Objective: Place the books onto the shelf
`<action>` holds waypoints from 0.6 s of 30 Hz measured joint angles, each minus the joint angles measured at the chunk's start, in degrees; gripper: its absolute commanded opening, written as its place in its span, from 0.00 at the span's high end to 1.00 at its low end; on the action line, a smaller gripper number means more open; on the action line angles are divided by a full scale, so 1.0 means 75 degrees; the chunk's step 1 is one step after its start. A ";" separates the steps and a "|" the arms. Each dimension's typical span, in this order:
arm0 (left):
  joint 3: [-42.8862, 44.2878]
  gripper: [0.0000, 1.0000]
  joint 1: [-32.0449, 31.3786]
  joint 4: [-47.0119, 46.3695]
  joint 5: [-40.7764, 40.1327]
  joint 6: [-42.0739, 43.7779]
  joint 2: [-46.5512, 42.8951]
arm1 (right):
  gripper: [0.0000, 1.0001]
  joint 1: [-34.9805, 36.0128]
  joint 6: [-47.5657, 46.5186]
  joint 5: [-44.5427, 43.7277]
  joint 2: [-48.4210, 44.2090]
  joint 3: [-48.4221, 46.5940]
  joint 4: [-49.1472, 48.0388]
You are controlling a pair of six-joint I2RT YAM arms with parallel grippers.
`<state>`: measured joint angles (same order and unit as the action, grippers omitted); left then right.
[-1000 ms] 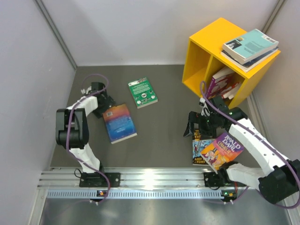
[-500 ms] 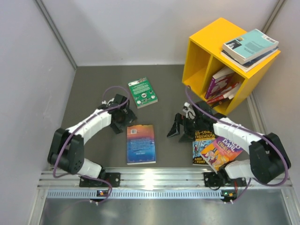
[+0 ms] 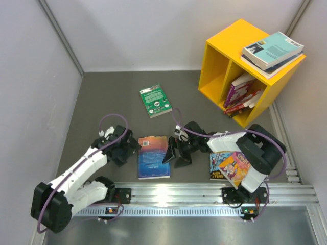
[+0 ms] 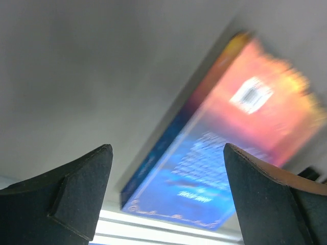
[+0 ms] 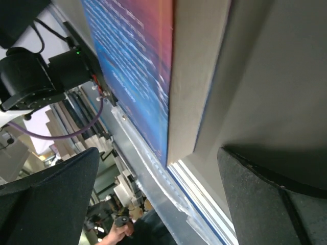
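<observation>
A blue-and-orange book [image 3: 153, 157] lies flat near the front rail, back cover up. My left gripper [image 3: 127, 149] stands open just left of it; the left wrist view shows the book [image 4: 231, 148] ahead between the spread fingers [image 4: 76, 196]. Open as well, my right gripper [image 3: 174, 156] sits at the book's right edge, with its page edge [image 5: 196, 76] close in front. A green book [image 3: 156, 100] lies farther back. Two colourful books [image 3: 230, 167] lie under the right arm. The yellow shelf [image 3: 220, 51] holds leaning books [image 3: 242, 94] in its right compartment, with more stacked on top [image 3: 273, 49].
The aluminium rail [image 3: 168, 194] runs along the near edge, right in front of the blue book. Grey walls close in the left, back and right sides. The right arm's purple cable [image 3: 176, 118] loops over the mat.
The blue-and-orange book slid from the left toward the front centre. My left gripper drew back to its left side, opening slightly wider. My right gripper swung left to its right edge.
</observation>
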<state>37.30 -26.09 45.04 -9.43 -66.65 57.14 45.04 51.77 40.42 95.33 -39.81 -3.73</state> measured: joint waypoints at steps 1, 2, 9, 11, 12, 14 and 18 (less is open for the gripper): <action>-0.0239 0.05 -0.0146 -0.0015 0.0012 -0.0149 -0.0119 | 0.00 0.0009 0.0079 0.0134 0.0137 -0.0052 -0.0166; -0.0519 0.05 -0.0318 -0.0047 0.0064 -0.0318 -0.0219 | 0.00 0.0017 0.0125 0.0181 0.0259 -0.0122 -0.0283; -0.1096 0.05 -0.1440 -0.1230 0.0367 -0.1011 0.0697 | 0.02 0.0044 0.0443 0.0268 0.0871 -0.0632 -0.0807; -0.0886 0.05 -0.1856 -0.1626 0.0385 -0.1029 0.1169 | 0.07 0.0076 0.0586 0.0248 0.0930 -0.0682 -0.0863; -0.0761 0.05 -0.2022 -0.1606 0.0280 -0.1014 0.1367 | 0.16 0.0099 0.0662 0.0245 0.0962 -0.0734 -0.0822; -0.0624 0.05 -0.2183 -0.1574 0.0105 -0.1005 0.1533 | 0.26 0.0143 0.0729 0.0140 0.1005 -0.0828 -0.0632; -0.0568 0.05 -0.2314 -0.1582 -0.0111 -0.0935 0.1574 | 0.62 0.0373 0.0548 -0.0417 0.1064 -0.1119 0.0152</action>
<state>33.04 -43.44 33.17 -10.26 -73.67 68.95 47.83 55.88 37.30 103.31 -48.21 -2.59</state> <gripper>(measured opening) 0.954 0.554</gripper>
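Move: The Jane Eyre book lies flat between the hands: its middle is about 9 cm to the right hand's left, level with it and some 3 cm lower. From the left hand the book's middle is roughly 11 cm to the right, 5 cm back and 5 cm down. The green book lies about 26 cm ahead of the right hand and 8 cm to its left; the treehouse book is some 21 cm to the right hand's right and 3 cm back. The right fingers, straddling the book's right edge, close to about half open and take it between them as that hand pushes some 3 cm left and a little forward, then dips slightly. The open left hand first drops about 5 cm while drawing back, then sweeps some 6 cm right onto the book's left edge, turning some 10 degrees clockwise, and stays there, one finger beside the spine, the other at the cover. ##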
